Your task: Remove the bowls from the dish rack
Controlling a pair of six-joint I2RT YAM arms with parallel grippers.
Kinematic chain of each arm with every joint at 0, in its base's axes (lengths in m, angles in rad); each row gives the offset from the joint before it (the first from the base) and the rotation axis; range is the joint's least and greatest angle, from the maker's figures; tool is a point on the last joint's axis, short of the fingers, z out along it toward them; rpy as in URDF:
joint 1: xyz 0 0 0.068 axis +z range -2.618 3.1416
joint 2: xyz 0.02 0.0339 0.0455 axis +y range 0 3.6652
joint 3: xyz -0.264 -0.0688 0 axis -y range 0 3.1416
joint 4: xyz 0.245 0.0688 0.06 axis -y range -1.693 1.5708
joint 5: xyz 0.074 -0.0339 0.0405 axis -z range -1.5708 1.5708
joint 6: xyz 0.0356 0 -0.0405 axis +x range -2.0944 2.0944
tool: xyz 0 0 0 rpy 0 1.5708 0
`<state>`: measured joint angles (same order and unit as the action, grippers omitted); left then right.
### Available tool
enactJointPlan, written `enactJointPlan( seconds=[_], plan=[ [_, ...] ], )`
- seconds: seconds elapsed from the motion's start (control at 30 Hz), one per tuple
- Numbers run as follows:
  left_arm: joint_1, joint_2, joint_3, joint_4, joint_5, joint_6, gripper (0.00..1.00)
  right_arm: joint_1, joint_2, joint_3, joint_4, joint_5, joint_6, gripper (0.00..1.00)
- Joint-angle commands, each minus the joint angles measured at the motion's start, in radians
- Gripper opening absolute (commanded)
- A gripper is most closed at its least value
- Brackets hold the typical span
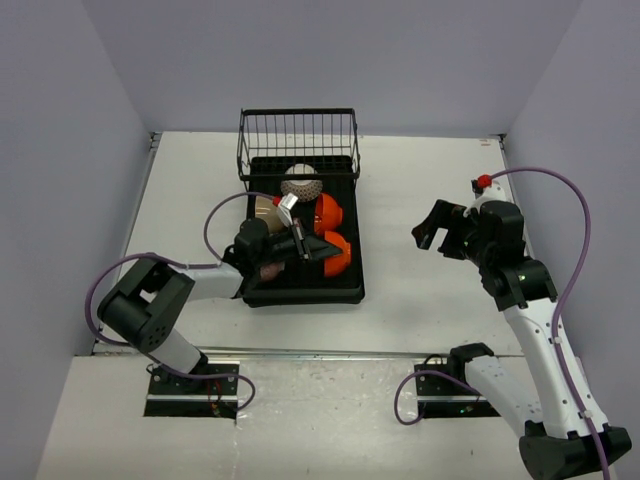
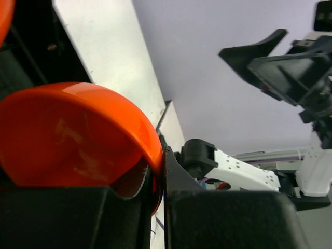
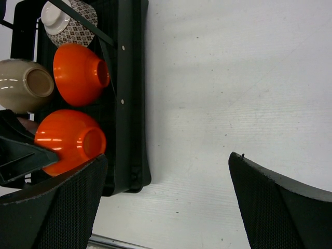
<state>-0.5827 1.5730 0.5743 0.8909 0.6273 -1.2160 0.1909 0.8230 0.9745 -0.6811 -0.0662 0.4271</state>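
Note:
The black dish rack (image 1: pixel 300 290) lies mid-table with its wire basket (image 1: pixel 298 135) at the far end. It holds two orange bowls, the near one (image 1: pixel 338 255) and the far one (image 1: pixel 327 211), a beige bowl (image 1: pixel 265 210) and a patterned bowl (image 1: pixel 301 185). My left gripper (image 1: pixel 310 248) is shut on the rim of the near orange bowl (image 2: pixel 72 135), with the rim pinched between the jaws (image 2: pixel 161 166). My right gripper (image 1: pixel 440 228) is open and empty above the table, right of the rack. In the right wrist view the gripper (image 3: pixel 166 171) frames bare table, with the near orange bowl (image 3: pixel 67 137) at the left.
The right wrist view also shows the far orange bowl (image 3: pixel 78 72), the beige bowl (image 3: pixel 23 85), the patterned bowl (image 3: pixel 70 23) and the rack's edge (image 3: pixel 129 104). White table (image 1: pixel 430 290) stretches right of the rack. Lilac walls enclose three sides.

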Motion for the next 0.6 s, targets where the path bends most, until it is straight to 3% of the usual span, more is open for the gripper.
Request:
enactJointPlan(
  seconds=[0.0,0.37,0.47,0.57],
  plan=[
    [0.015,-0.015,0.015,0.286,0.046,-0.077,0.00,0.004,-0.005,0.003,0.021,0.017,-0.016,0.99],
    [0.017,-0.040,0.007,0.330,0.057,-0.111,0.00,0.004,-0.002,0.000,0.026,0.025,-0.021,0.99],
    [0.017,-0.096,0.007,0.275,0.058,-0.094,0.00,0.004,-0.001,0.009,0.026,0.029,-0.019,0.99],
    [0.017,-0.195,0.030,0.096,0.055,-0.010,0.00,0.004,0.008,0.026,0.023,0.031,-0.017,0.99]
  ],
)
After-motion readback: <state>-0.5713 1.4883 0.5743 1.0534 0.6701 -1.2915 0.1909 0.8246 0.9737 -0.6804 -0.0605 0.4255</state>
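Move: Just right of the left hand point by some 3 cm and about 5 cm below it is the middle of the near orange bowl, its upper rim already pinched. Beyond stands the far orange bowl, about 10 cm ahead of the hand and 1 cm right; the beige bowl is 10 cm ahead and 13 cm left, the pink bowl level and 12 cm left, all roughly 7 cm lower than the hand. From the right hand, the near orange bowl lies about 20 cm left, level, 12 cm down. Lifting the near orange bowl by its rim, the left hand goes almost straight up some 6 cm, quick at first and then slower, easing back by about 1 cm near the end. The wrist tips the fingers, which point to the robot's right, upward by around 10 degrees; they keep their pinch with the bowl wall between them. ##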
